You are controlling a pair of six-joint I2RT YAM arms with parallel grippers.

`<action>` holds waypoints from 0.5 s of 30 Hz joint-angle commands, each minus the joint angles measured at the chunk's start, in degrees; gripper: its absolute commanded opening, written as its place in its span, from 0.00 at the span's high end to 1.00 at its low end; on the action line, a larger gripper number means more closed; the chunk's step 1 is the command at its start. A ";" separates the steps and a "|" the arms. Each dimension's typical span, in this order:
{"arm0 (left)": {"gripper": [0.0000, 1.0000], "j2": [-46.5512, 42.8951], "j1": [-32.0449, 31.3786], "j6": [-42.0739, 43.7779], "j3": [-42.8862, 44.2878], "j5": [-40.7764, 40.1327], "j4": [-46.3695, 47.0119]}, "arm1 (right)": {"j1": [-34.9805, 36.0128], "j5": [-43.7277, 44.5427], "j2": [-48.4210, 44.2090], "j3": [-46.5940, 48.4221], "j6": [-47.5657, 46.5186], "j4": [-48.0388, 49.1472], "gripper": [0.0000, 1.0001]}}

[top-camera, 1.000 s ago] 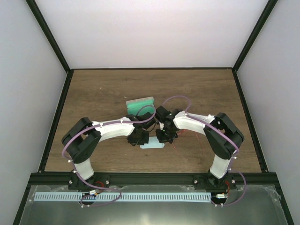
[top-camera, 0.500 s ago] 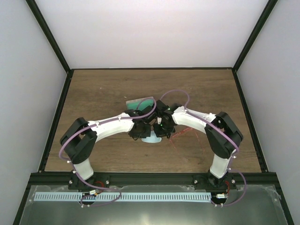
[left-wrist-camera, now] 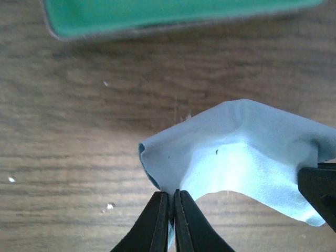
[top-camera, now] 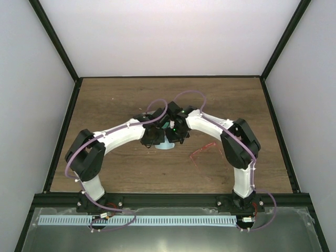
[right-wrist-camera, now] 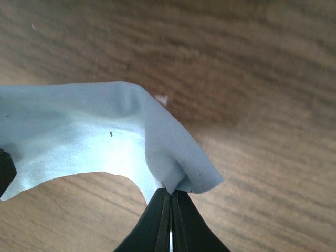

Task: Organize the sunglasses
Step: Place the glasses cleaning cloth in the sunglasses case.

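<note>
The red thin-framed sunglasses (top-camera: 202,150) lie on the wooden table right of centre, apart from both grippers. My left gripper (top-camera: 156,140) (left-wrist-camera: 171,197) is shut on one edge of the light-blue cloth (left-wrist-camera: 241,157). My right gripper (top-camera: 176,137) (right-wrist-camera: 170,195) is shut on the cloth's other edge (right-wrist-camera: 105,142). The cloth (top-camera: 165,145) hangs stretched between them above the table. The grey case with green lining (left-wrist-camera: 173,13) lies just beyond the cloth; in the top view the arms hide most of it.
Black frame rails (top-camera: 157,199) run along the table's near edge and sides. White walls enclose the back and sides. Purple cables loop over both wrists.
Both grippers have moved away from the near edge toward the case, carrying the cloth with them. The sunglasses, partly hidden before, now lie uncovered to the right.
</note>
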 commanded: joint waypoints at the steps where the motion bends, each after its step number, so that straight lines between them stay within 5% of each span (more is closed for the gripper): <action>1: 0.96 -0.88 3.02 1.59 2.79 -1.31 0.96 | -1.74 0.92 3.30 7.88 -1.91 -1.97 0.99; 15: 0.96 3.06 9.60 6.51 7.97 -0.42 1.73 | -5.24 2.33 13.53 24.15 -5.05 -5.84 0.99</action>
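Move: The sunglasses case's open green tray lies about 12 cm ahead of the left hand, level with it sideways and some 5 cm below; its grey lid stands about 5 cm beyond the tray. From the right hand the tray is some 12 cm ahead, 7 cm left and 5 cm below, while the red sunglasses lie about 2 cm back and 13 cm right. Both hands keep pinching the cloth and carry it forward towards the case, left about 6 cm, right about 8. ##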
